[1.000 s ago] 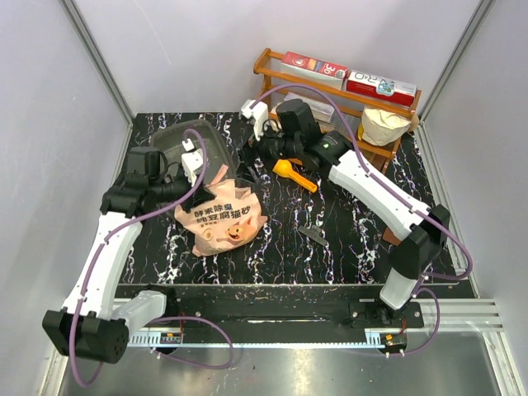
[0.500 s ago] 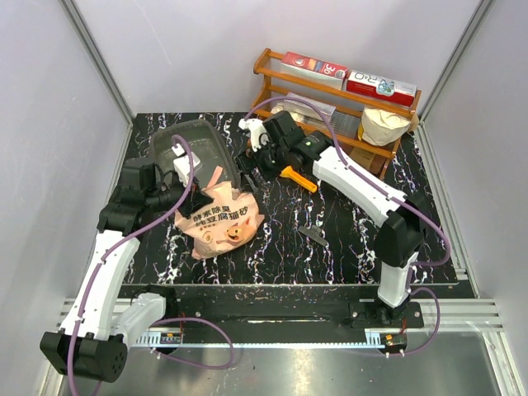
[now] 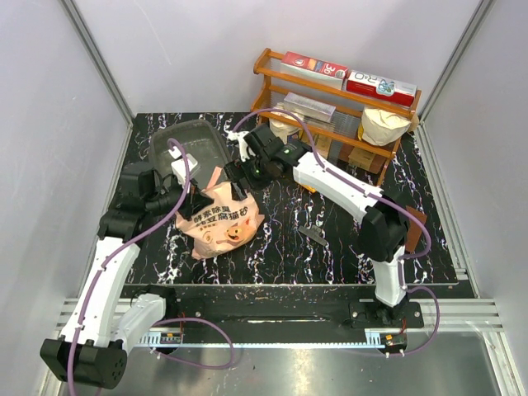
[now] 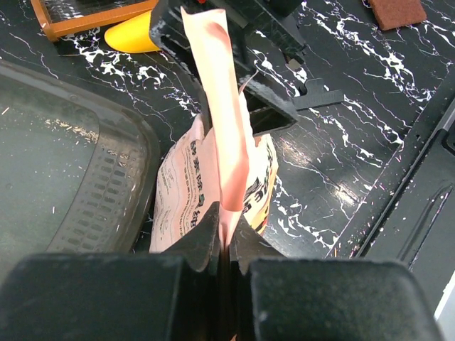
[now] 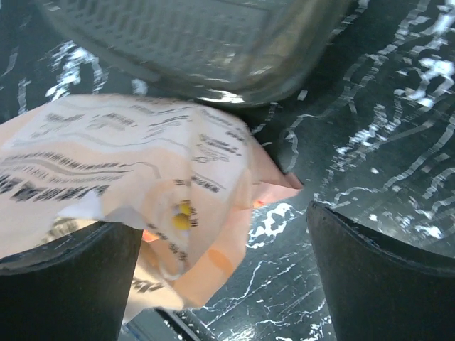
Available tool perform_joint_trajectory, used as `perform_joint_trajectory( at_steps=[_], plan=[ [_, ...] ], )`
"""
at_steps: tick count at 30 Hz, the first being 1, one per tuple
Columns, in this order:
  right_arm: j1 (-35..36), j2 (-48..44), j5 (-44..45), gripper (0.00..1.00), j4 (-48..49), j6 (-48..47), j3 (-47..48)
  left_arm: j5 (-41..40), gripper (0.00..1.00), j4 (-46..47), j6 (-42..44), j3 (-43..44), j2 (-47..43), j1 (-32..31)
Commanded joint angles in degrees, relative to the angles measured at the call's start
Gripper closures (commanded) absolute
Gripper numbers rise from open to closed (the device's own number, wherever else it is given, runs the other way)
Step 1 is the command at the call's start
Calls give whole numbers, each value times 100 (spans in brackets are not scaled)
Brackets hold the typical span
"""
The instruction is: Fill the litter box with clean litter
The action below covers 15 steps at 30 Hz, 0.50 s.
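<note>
The dark grey litter box (image 3: pixel 186 139) lies at the back left, with only a few crumbs on its floor (image 4: pixel 57 163). Just in front of it lies the pink-orange cat litter bag (image 3: pixel 219 216). My left gripper (image 3: pixel 200 199) is shut on the bag's top edge, and the pink strip (image 4: pixel 226 142) runs out from between its jaws (image 4: pixel 226 238). My right gripper (image 3: pixel 236 172) hangs open over the bag's far top corner (image 5: pixel 142 156). Its wide-spread fingers (image 5: pixel 64 277) straddle the folded corner without pinching it. The clean litter is hidden inside the bag.
A wooden rack (image 3: pixel 338 91) with boxes and a white pouch (image 3: pixel 384 124) stands at the back right. The yellow-orange scoop (image 4: pixel 131 39) lies mostly hidden under my right forearm. A small dark piece (image 3: pixel 312 235) and a brown block (image 3: pixel 417 216) lie on the marbled table.
My right arm has come down to the bag's top corner, jaws still wide. My left gripper kept its grip and hardly moved.
</note>
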Motion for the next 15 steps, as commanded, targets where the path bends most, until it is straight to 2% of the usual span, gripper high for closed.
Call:
perform_joint_trajectory(
  at_steps=[1, 3, 6, 14, 15],
  plan=[
    [118, -11, 1735, 0, -184, 542, 333, 190, 100, 1075, -198, 122, -271, 8],
    [118, -168, 2464, 0, -272, 499, 211, 155, 100, 1066, -172, 114, -289, 17],
    [22, -476, 2950, 0, -325, 174, 113, 137, 100, 1083, -102, 78, -306, 8],
    [-392, -829, 2943, 0, -379, -141, -10, 84, 100, 1110, -49, 78, -324, 17],
    [-401, -846, 2708, 0, -326, -212, 51, 93, 100, 1110, -58, 87, -324, 17]
  ],
)
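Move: The litter bag's half-open mouth lies about 4 cm back and 3 cm left of the right hand, a little below it. The litter box is roughly 12 cm left and 4 cm ahead of this hand, 14 cm lower; the yellow scoop some 16 cm right and 3 cm ahead, 15 cm lower. From the left hand, already gripping the bag's other top corner, the mouth's middle is around 6 cm right, 1 cm ahead and 6 cm down. The bag's free mouth edge is drawn away from the corner that the left hand keeps pinched: the right hand, fingers still wide open with one against that edge, swings about 5 cm right and some 3 cm forward, off the litter box side, rising 2 cm late on and turning roughly 15 degrees clockwise. ##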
